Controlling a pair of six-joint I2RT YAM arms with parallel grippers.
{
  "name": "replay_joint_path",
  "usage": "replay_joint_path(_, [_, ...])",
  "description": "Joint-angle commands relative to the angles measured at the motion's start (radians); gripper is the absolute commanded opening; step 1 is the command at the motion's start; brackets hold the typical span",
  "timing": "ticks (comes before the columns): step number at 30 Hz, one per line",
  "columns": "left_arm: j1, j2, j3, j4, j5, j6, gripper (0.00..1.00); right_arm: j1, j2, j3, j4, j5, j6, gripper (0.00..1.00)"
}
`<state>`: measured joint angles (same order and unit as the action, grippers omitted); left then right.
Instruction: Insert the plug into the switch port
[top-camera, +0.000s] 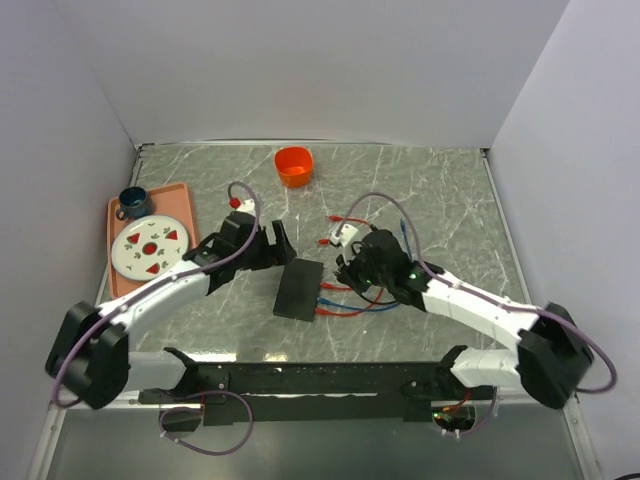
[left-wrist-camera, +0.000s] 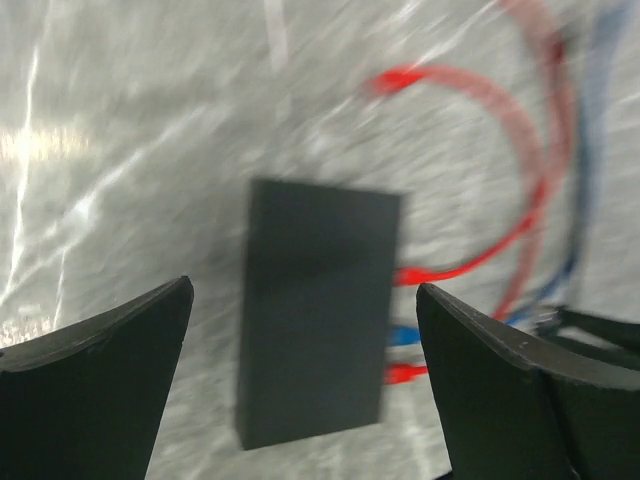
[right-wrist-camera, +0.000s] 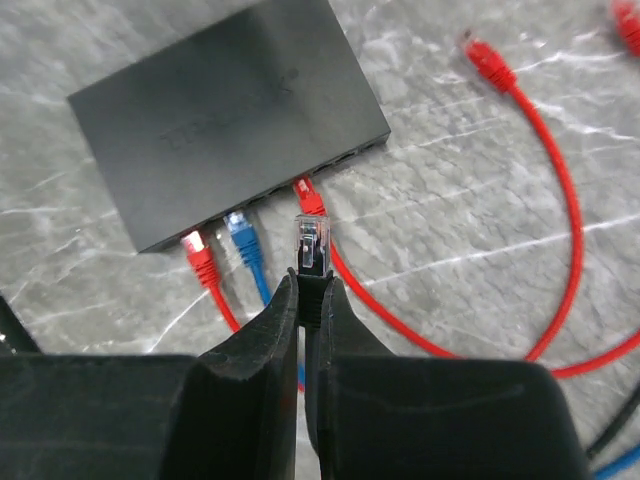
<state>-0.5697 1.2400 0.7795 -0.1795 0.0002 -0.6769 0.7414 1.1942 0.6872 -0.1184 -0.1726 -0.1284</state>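
Note:
The flat black switch box (top-camera: 299, 289) lies mid-table with its port edge (right-wrist-camera: 345, 160) facing my right gripper. Two red plugs (right-wrist-camera: 308, 195) and a blue plug (right-wrist-camera: 238, 230) sit in that edge. My right gripper (right-wrist-camera: 310, 285) is shut on a clear plug (right-wrist-camera: 313, 243) with a black boot. The plug points at the edge in line with a red plug, a short gap away from it. My left gripper (left-wrist-camera: 305, 288) hangs open above the box (left-wrist-camera: 315, 310), one finger to each side and neither touching it. That view is blurred.
Loose red and blue cables (top-camera: 345, 305) curl on the table right of the box, and a free red plug (right-wrist-camera: 487, 58) lies beyond. A white connector block (top-camera: 347, 232) sits on my right gripper. An orange cup (top-camera: 293, 165) stands at the back. A tray (top-camera: 182, 200) with plate and mug is at left.

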Motion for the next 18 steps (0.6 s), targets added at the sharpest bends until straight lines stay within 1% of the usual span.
replay_joint_path(1, [0.016, 0.113, -0.029, 0.089, 0.084, 0.025, 0.99, -0.007, 0.152, 0.159, -0.101, 0.031, -0.010, 0.00])
replay_joint_path(2, [0.016, 0.133, -0.029, 0.103, 0.105, 0.027, 0.98, -0.007, 0.177, 0.175, -0.140, 0.016, -0.020, 0.00])
replay_joint_path(4, [0.016, 0.188, -0.025, 0.150, 0.127, 0.037, 0.97, -0.007, 0.231, 0.195, -0.136, 0.018, -0.022, 0.00])
replay_joint_path(7, [0.016, 0.264, 0.001, 0.172, 0.162, 0.060, 0.95, -0.014, 0.283, 0.216, -0.118, 0.039, -0.033, 0.00])
replay_joint_path(10, [0.016, 0.327, 0.021, 0.215, 0.193, 0.074, 0.91, -0.017, 0.349, 0.268, -0.144, 0.054, -0.046, 0.00])
replay_joint_path(13, [0.016, 0.386, 0.036, 0.267, 0.245, 0.080, 0.84, -0.019, 0.402, 0.307, -0.170, 0.061, -0.053, 0.00])
replay_joint_path(14, [0.016, 0.401, 0.043, 0.287, 0.260, 0.080, 0.78, -0.019, 0.413, 0.313, -0.173, 0.070, -0.053, 0.00])
replay_joint_path(15, [0.016, 0.412, 0.044, 0.301, 0.274, 0.080, 0.75, -0.020, 0.423, 0.317, -0.176, 0.073, -0.056, 0.00])
replay_joint_path(18, [0.016, 0.450, 0.060, 0.339, 0.325, 0.079, 0.68, -0.025, 0.455, 0.339, -0.193, 0.087, -0.057, 0.00])
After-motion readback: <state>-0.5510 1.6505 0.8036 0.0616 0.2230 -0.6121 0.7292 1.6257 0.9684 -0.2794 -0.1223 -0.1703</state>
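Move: Some 5 cm back, 5 cm to the right and 12 cm below the open left hand lies the switch; a loose red plug sits about 5 cm ahead of that hand and 8 cm right. From the right hand, which already holds the black cable's plug, the free switch port is roughly 4 cm ahead, 4 cm left and 10 cm down; the seated red plug is level with the hand, 3 cm left, and the blue one 3 cm back, 3 cm left. Sinking together onto the switch from both sides, the left hand drops about 9 cm, then slides 4 cm right while its wide fingers start to close around the switch's far end, one beside its left face, one over its top. The right keeps its pinch on the plug, going down 6 cm and forward nearly 4 towards the free port, fingers tipping some 15 degrees steeper. ##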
